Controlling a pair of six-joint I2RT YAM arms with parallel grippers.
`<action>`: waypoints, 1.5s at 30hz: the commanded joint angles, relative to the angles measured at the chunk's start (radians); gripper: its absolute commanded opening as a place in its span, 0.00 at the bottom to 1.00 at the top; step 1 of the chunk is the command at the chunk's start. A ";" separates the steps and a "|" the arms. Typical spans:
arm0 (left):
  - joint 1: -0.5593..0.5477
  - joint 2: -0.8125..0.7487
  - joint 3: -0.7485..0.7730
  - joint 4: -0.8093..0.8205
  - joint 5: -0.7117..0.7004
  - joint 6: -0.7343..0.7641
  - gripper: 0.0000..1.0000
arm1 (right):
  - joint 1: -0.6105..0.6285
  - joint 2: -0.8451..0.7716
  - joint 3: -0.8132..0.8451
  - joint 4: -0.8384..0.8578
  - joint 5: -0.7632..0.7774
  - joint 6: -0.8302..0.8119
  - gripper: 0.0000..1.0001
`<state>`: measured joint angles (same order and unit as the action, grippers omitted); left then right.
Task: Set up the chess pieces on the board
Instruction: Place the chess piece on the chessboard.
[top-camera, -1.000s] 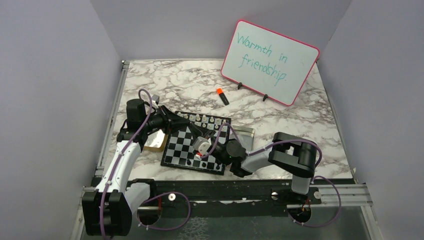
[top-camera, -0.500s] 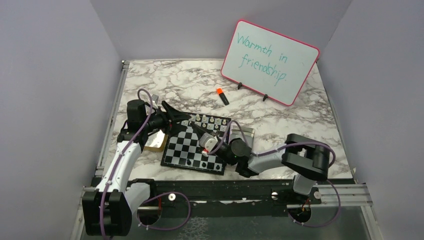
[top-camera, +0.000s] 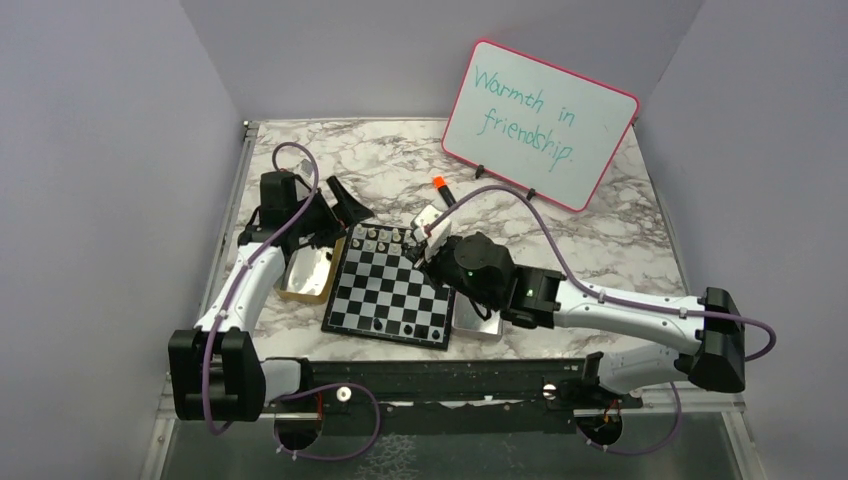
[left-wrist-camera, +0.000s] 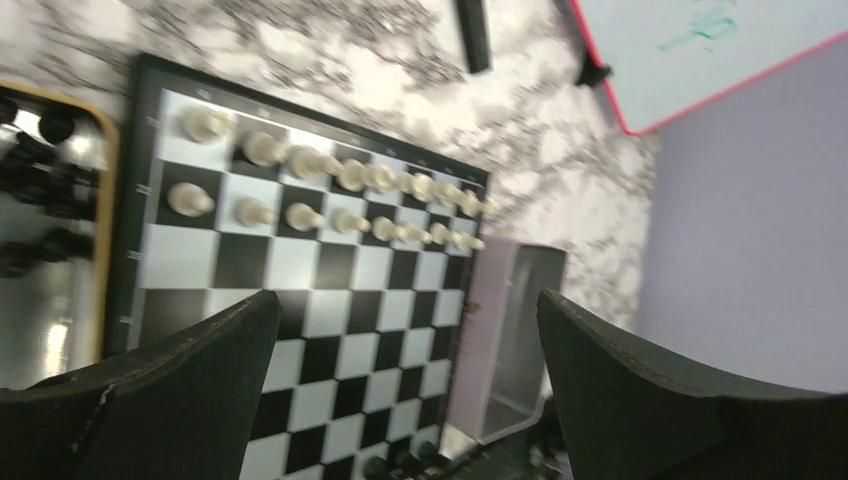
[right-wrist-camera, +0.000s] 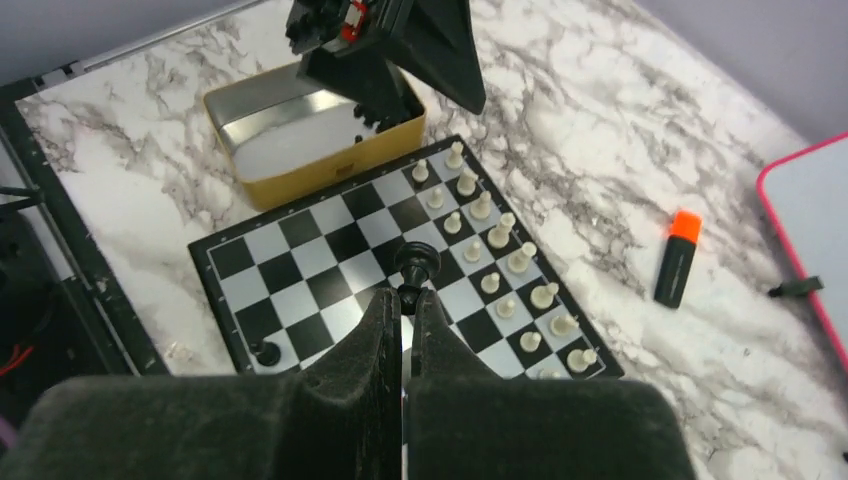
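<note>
The board (top-camera: 372, 292) lies in front of the arms, with two rows of pale pieces (top-camera: 392, 238) along its far edge and a few black pieces (top-camera: 405, 330) on its near edge. My right gripper (right-wrist-camera: 403, 296) is shut on a black piece (right-wrist-camera: 416, 264) and holds it above the board (right-wrist-camera: 300, 262), near the pale rows (right-wrist-camera: 490, 262). In the top view the right gripper (top-camera: 428, 252) hangs over the board's far right part. My left gripper (top-camera: 338, 208) is open and empty, off the board's far left corner; its wrist view looks across the board (left-wrist-camera: 300, 300).
A gold tray (top-camera: 300, 292) holding black pieces (left-wrist-camera: 40, 180) sits left of the board. A silver tray (left-wrist-camera: 520, 330) lies on the right, partly under the right arm. An orange-capped marker (top-camera: 441, 186) and a whiteboard (top-camera: 540, 125) stand beyond.
My right gripper has risen from the board's near edge and swung toward the far right, carrying the black piece. My left gripper has pulled back off the board to the far left.
</note>
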<state>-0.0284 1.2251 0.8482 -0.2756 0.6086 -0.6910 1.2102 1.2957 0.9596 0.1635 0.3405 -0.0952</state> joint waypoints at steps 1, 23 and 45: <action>-0.004 0.016 0.050 -0.065 -0.297 0.223 0.99 | -0.011 0.022 0.160 -0.573 -0.027 0.221 0.01; -0.002 -0.170 -0.058 -0.065 -0.854 0.327 0.99 | -0.199 0.449 0.557 -1.178 -0.505 0.251 0.03; -0.002 -0.185 -0.054 -0.100 -0.974 0.304 0.99 | -0.210 0.686 0.640 -1.259 -0.558 0.204 0.08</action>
<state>-0.0284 1.0637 0.7788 -0.3691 -0.3286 -0.3809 1.0058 1.9617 1.5692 -1.0573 -0.1898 0.1280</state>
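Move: The right hand holds a black chess piece; its square, next to the board's near right corner, lies about 5 cm back, 5 cm right and 23 cm below. The corner piece stands 8 cm back and 5 cm right of the hand, the piece beside it 8 cm back and 2 cm right. The silver tray is level, 14 cm right. For the left hand, the loose black pieces lie straight left 8 cm and 15 cm down, the gold tray's middle 5 cm back and 11 cm left. Lower the right gripper about 19 cm, easing back and right, and swing its fingers from near level to straight down, bringing the still-pinched piece towards the free square ahead of the corner piece. Meanwhile sweep the open left gripper some 16 cm left across the black pieces, sinking slightly, its wrist rolling and turning counter-clockwise. ##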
